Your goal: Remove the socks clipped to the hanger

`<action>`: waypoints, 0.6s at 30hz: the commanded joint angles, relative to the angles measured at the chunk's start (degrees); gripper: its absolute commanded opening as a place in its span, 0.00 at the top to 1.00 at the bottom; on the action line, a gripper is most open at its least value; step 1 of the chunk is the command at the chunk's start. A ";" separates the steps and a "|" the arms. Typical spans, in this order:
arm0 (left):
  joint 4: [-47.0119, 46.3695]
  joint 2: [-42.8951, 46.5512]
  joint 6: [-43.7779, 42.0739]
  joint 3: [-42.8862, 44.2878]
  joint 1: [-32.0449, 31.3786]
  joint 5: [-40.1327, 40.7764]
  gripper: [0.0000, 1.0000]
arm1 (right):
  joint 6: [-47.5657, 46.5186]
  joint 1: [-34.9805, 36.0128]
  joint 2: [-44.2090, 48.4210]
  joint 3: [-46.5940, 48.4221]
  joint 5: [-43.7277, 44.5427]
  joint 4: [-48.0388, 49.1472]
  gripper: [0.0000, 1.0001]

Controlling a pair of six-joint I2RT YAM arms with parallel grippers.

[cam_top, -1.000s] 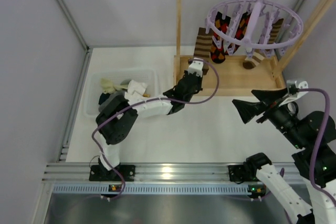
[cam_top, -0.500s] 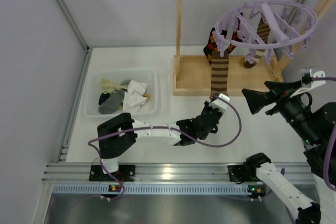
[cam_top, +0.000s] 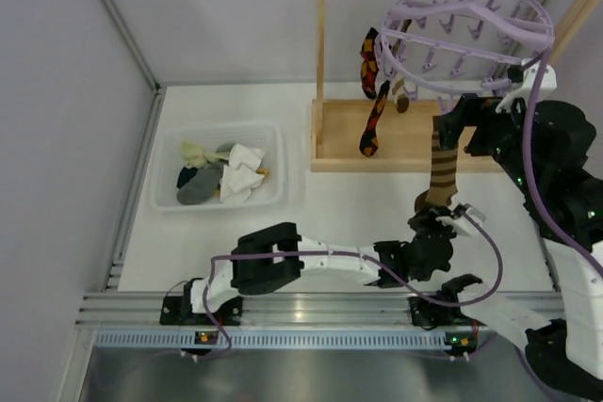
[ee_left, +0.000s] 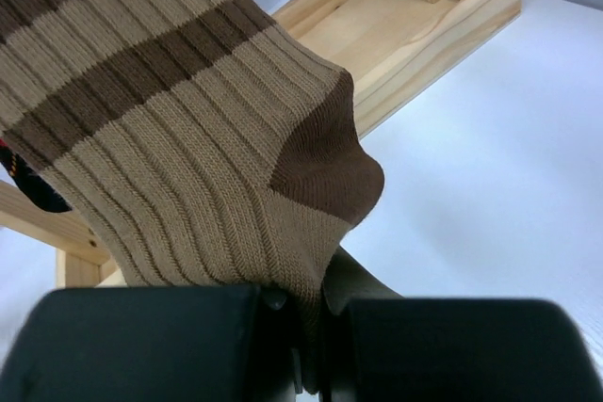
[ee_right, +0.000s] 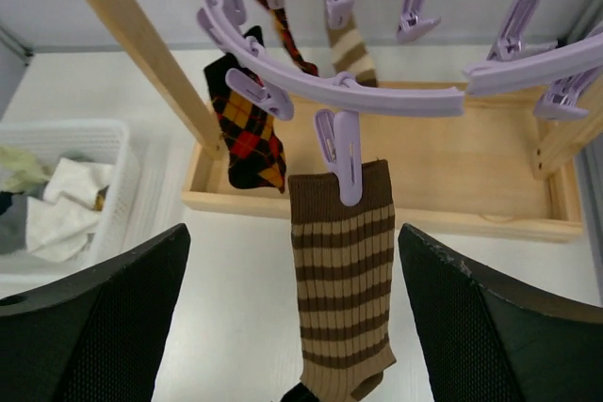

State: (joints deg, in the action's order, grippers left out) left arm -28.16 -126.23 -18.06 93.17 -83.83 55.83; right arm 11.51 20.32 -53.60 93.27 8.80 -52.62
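Note:
The lavender hanger (cam_top: 466, 30) hangs from the wooden rail at the back right. A brown-and-tan striped sock (cam_top: 441, 171) is stretched down from one peg (ee_right: 339, 162) toward the near side. My left gripper (cam_top: 435, 223) is shut on its toe, and the fabric is pinched between the jaws in the left wrist view (ee_left: 316, 327). My right gripper (cam_top: 459, 127) is open just below the ring, its fingers either side of the striped sock (ee_right: 344, 298) without touching it. Diamond-patterned socks (cam_top: 374, 124) (ee_right: 243, 134) and another striped sock (ee_right: 350, 44) stay clipped.
The wooden rack's base tray (cam_top: 339, 162) and upright post (cam_top: 320, 44) stand behind the stretched sock. A clear plastic bin (cam_top: 170, 204) with loose socks sits at the left. A grey wall with a metal rail (cam_top: 122, 35) closes the left side.
My left gripper has pulled the striped sock's toe toward the near right, stretching it and turning the hanger. My right arm has moved up to the hanger, jaws open round the sock.

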 commanded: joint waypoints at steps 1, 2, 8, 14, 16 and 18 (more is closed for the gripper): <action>-2.34 -2.86 -6.80 5.62 -0.72 3.67 1.00 | -1.22 -0.89 -3.43 2.96 7.71 -3.98 0.13; -2.34 -3.49 -7.24 6.23 -0.81 3.76 1.00 | -1.49 -0.89 -4.13 2.97 8.68 -3.98 0.14; -2.34 -6.91 -10.06 10.36 -1.25 3.32 1.00 | -2.28 -0.28 -9.14 4.72 14.83 -3.46 0.27; -2.34 -9.38 -12.52 13.80 -1.77 3.93 1.00 | -2.54 4.02 -14.94 7.80 26.25 -5.73 0.35; -2.42 -9.91 -12.96 14.50 -1.86 4.11 1.00 | -2.54 6.91 -16.62 7.80 32.93 -6.44 0.35; -2.42 -10.00 -13.05 14.68 -1.86 4.11 1.00 | -2.54 8.33 -17.58 7.54 37.32 -6.27 0.36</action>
State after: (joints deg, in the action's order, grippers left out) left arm -28.69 -134.76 -28.05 105.34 -84.05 59.81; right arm 9.63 25.82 -68.95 99.13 34.87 -57.08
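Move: The clip holding the striped sock sits on the near rim of the hanger, about 9 cm ahead of the right hand, 2 cm to its right and 2 cm lower. The checked sock hangs some 7 cm beyond that clip and 10 cm to the left of it. From the left hand, which already grips the striped sock's toe, the clip is roughly 14 cm ahead, 4 cm left and 20 cm up. Right fingers, narrowing, go some 6 cm forward, down and right towards the sock's clip; left keeps the toe. ##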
